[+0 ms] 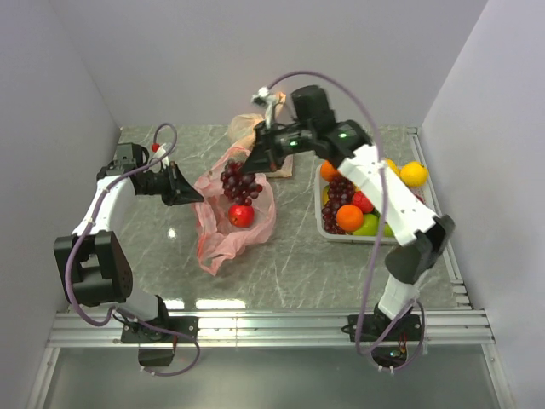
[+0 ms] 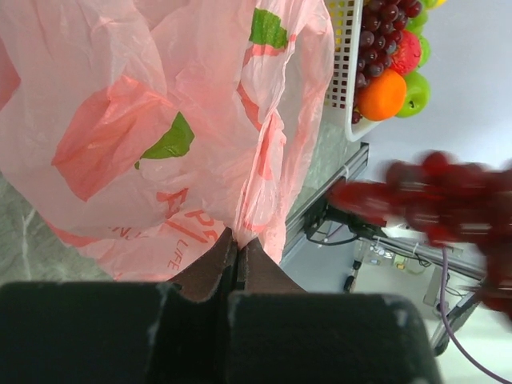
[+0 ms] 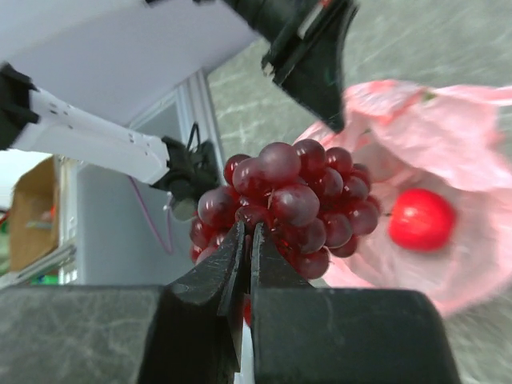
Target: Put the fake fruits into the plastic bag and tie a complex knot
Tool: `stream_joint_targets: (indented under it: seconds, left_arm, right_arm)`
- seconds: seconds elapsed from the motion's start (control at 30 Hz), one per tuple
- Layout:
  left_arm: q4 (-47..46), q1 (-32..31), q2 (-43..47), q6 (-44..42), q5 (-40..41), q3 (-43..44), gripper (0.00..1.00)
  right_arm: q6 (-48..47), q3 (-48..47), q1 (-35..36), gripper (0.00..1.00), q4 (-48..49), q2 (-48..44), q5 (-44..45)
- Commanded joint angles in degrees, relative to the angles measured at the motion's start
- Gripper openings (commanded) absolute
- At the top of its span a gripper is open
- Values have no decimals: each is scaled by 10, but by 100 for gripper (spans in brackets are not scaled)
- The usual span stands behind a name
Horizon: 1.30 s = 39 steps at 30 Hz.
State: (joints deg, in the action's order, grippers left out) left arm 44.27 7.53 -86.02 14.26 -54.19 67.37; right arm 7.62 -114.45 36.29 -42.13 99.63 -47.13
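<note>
The pink-red plastic bag [image 1: 223, 234] lies open on the marble table, with a red fruit [image 1: 241, 215] inside it. My left gripper [image 1: 189, 191] is shut on the bag's left rim; in the left wrist view its fingertips [image 2: 236, 246] pinch the pink film [image 2: 160, 120]. My right gripper [image 1: 254, 162] hangs above the bag's mouth, shut on a dark purple grape bunch [image 1: 239, 182]. The right wrist view shows that gripper [image 3: 250, 240] clamped on the bunch [image 3: 296, 200], with the bag [image 3: 448, 136] and the red fruit [image 3: 422, 220] below. No knot shows.
A white basket [image 1: 353, 239] at the right holds oranges, green apples, grapes and a yellow fruit [image 1: 414, 174]. A paler orange bag [image 1: 245, 129] stands at the back, behind the right gripper. Walls close in the table on the left, back and right.
</note>
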Motion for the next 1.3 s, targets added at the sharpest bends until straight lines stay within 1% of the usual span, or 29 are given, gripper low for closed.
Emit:
stream_joint_targets:
  seconds: [0.0, 0.07, 0.1, 0.17, 0.27, 0.3, 0.33, 0.4, 0.43, 0.5, 0.57, 0.63, 0.73, 0.77, 0.8, 0.83, 0.87, 0.9, 0.93, 0.97, 1.0, 1.07, 1.1, 1.2, 1.23, 1.27]
  left_arm:
    - [8, 3, -8, -15, -36, 28, 0]
    - [16, 4, -10, -22, -47, 33, 0]
    - [17, 5, -9, -24, -50, 33, 0]
    - [17, 6, -9, -27, -56, 28, 0]
    - [22, 6, -12, -34, -63, 22, 0]
    - [22, 6, -11, -35, -64, 19, 0]
    - [22, 7, -10, -35, -68, 18, 0]
    - [25, 9, -9, -36, -70, 15, 0]
    - [29, 11, -10, -40, -69, 18, 0]
    - [30, 13, -13, -43, -67, 18, 0]
    - [25, 13, -13, -41, -63, 15, 0]
    - [19, 13, -13, -34, -60, 12, 0]
    - [13, 13, -13, -30, -52, 13, 0]
    - [11, 12, -12, -29, -49, 12, 0]
    - [6, 13, -9, -27, -42, 8, 0]
    - [1, 13, -7, -26, -39, 6, 0]
    - [-2, 13, -5, -24, -36, 3, 0]
    - [-8, 13, -4, -21, -36, -3, 0]
    - [-11, 12, -1, -20, -34, -6, 0]
    - [-12, 12, 0, -20, -32, -8, 0]
    - [-15, 12, 0, -19, -31, -11, 0]
    - [-15, 12, 0, -20, -29, -10, 0]
    - [-13, 13, 0, -20, -28, -8, 0]
    - [-4, 13, -3, -27, -26, 0, 0]
    - [-1, 13, -2, -28, -25, 1, 0]
    - [0, 13, -1, -31, -23, 3, 0]
  right_arm:
    - [15, -5, 28, 0, 58, 38, 1]
    - [22, 27, 39, 0, 93, 63, 17]
    - [26, 38, 40, 0, 108, 71, 47]
    - [44, 64, 46, 0, 156, 98, 78]
    - [57, 50, 65, 0, 171, 141, 142]
    - [56, 45, 71, 2, 171, 149, 165]
    - [55, 44, 76, 7, 172, 156, 188]
    - [57, 55, 87, 31, 177, 162, 212]
    - [55, 66, 91, 62, 178, 158, 220]
    - [51, 86, 92, 80, 174, 136, 217]
    - [41, 95, 92, 85, 166, 118, 211]
    - [24, 100, 91, 87, 133, 86, 195]
    - [-15, 99, 77, 87, 71, 35, 162]
    - [-40, 106, 56, 88, 59, 17, 152]
    - [-50, 127, 42, 88, 49, -24, 147]
    - [-58, 139, 26, 90, 47, -45, 144]
    - [-70, 150, -22, 92, 43, -66, 140]
    - [-71, 157, -49, 93, 22, -95, 134]
    - [-71, 156, -84, 93, 7, -106, 129]
    - [-96, 153, -115, 94, -9, -116, 111]
    - [-103, 147, -185, 95, -42, -129, 107]
    - [-132, 144, -247, 95, -68, -151, 107]
    - [-143, 143, -314, 96, -92, -156, 110]
    - [-178, 126, -402, 96, -130, -161, 149]
    - [-185, 115, -455, 96, -141, -156, 158]
    - [-199, 101, -475, 96, -154, -147, 169]
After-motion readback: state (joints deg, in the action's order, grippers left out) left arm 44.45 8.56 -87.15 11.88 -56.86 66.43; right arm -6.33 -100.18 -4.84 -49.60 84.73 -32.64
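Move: The opening of the pink bag is about 5 cm to the left of my right hand, 6 cm farther out and some 29 cm below it. The apple inside is about 4 cm left, 6 cm ahead and 33 cm down. The tied bag stands roughly 23 cm ahead and 2 cm right, the fruit crate some 37 cm right and 9 cm ahead. From my left hand, the bag opening is about 8 cm right, 3 cm ahead and lower. With the dark grapes still pinched, I lower my right hand nearly 20 cm into the bag's mouth, drifting about 8 cm left and a little forward as the fingers tip down. There I open wide and let the grapes go, back up out of the bag, then sweep right and slightly forward to above the crate. My left hand keeps its pinch on the bag's rim and barely shifts. ##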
